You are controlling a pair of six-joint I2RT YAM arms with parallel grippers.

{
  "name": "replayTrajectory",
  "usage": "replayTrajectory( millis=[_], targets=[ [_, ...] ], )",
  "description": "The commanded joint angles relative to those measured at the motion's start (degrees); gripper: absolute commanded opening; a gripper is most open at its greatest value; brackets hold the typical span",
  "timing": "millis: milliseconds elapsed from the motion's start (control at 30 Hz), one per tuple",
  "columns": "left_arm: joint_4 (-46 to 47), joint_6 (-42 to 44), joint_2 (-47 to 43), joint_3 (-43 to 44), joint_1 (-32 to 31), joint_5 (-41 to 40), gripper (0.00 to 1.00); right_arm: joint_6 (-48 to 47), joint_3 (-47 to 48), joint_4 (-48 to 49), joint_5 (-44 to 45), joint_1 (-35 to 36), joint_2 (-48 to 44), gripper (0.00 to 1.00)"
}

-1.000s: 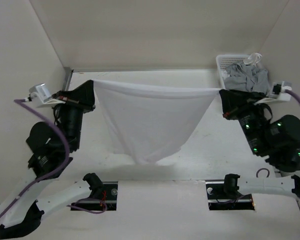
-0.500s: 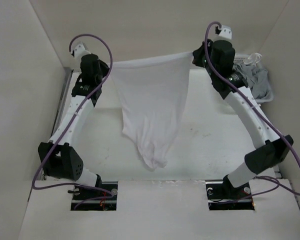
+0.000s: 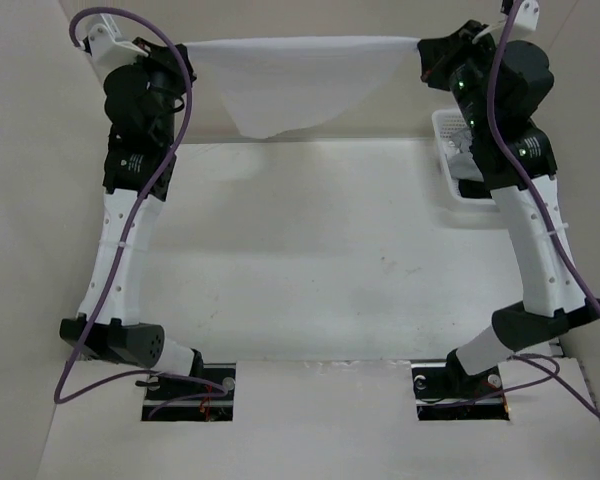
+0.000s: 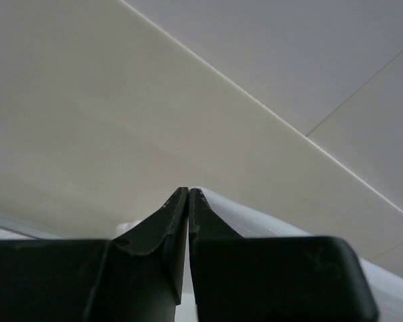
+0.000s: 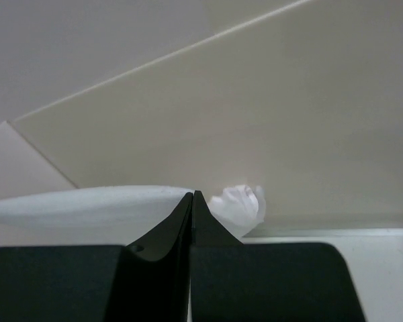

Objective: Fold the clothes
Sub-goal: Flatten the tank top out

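Observation:
The clothes (image 3: pixel 295 75), one thin white garment, hang stretched taut high above the far end of the table. My left gripper (image 3: pixel 178 52) is shut on its left corner and my right gripper (image 3: pixel 427 48) is shut on its right corner. The garment's lower part sags to a point at the left of centre. In the left wrist view the jaws (image 4: pixel 188 191) press together with white cloth (image 4: pixel 255 218) running off to the right. In the right wrist view the jaws (image 5: pixel 192 194) pinch the cloth (image 5: pixel 87 204), and a bunched tuft (image 5: pixel 242 204) sticks out on the right.
A white slotted basket (image 3: pixel 450 180) with grey garments stands at the far right, partly hidden behind my right arm. Both arms reach up and far back. Walls enclose the table on the left, right and back.
Both arms have swung back and a little up from high above the table. The garment has risen with them, from hanging over the table to stretched wide and high before the back wall.

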Motion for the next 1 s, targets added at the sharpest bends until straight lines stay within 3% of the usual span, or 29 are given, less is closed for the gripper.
replayTrajectory(
  millis=[0, 267, 433, 533, 667, 800, 900, 967],
  targets=[
    [1.47, 2.61, -5.63, -7.95, -0.6, -0.7, 0.03, -0.97, -10.51, -0.27, 0.84, 0.05, -7.29, 0.0],
    [7.02, 2.7, -29.78, -49.68, -8.42, -8.15, 0.03, 4.64, -62.8, 11.34, 6.46, 7.06, -36.29, 0.0],
    [-3.49, 0.69, -48.33, -67.55, -14.57, -13.0, 0.03, 14.48, -85.77, 8.81, 11.91, 20.76, -52.3, 0.0],
    [-15.44, -4.31, -58.09, -73.09, -18.26, -13.62, 0.03, 22.82, -94.04, 3.27, 13.06, 30.42, -58.46, 0.0],
    [-29.51, -17.48, -65.58, -79.87, -23.53, -12.56, 0.03, 34.86, -102.57, 0.11, 14.37, 44.04, -61.38, 0.0],
    [-37.09, -25.24, -70.15, -81.38, -26.97, -14.14, 0.03, 46.64, -102.86, -7.45, 22.88, 58.55, -61.2, 0.0],
    [-38.68, -25.6, -69.73, -78.22, -27.59, -17.12, 0.03, 48.07, -99.0, -10.45, 26.15, 62.97, -59.28, 0.0],
    [-37.46, -24.64, -67.62, -75.68, -27.16, -19.67, 0.03, 43.88, -96.01, -9.5, 26.42, 60.01, -56.91, 0.0]
  ],
)
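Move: Both raised hands already pinch the white tank top's hem, stretched between them some 40 cm. The near table edge lies about 40 cm back from the left hand, straight behind it and some 50 cm lower; from the right hand it is some 38 cm back, 0 to the side, 52 cm lower. The laundry basket stands some 15 cm farther out than the right hand, 29 cm to its right and 46 cm below. Still pinching the hem, both hands sweep it down and back towards the near table edge to spread the tank top. The left sinks some 40 cm and draws back about 25; the right goes lower and farther back, also swinging a little inward to the left near the end. Both wrists tip down about 45 degrees, the right also turning counter-clockwise, and they ease to a stop with fingers shut. ##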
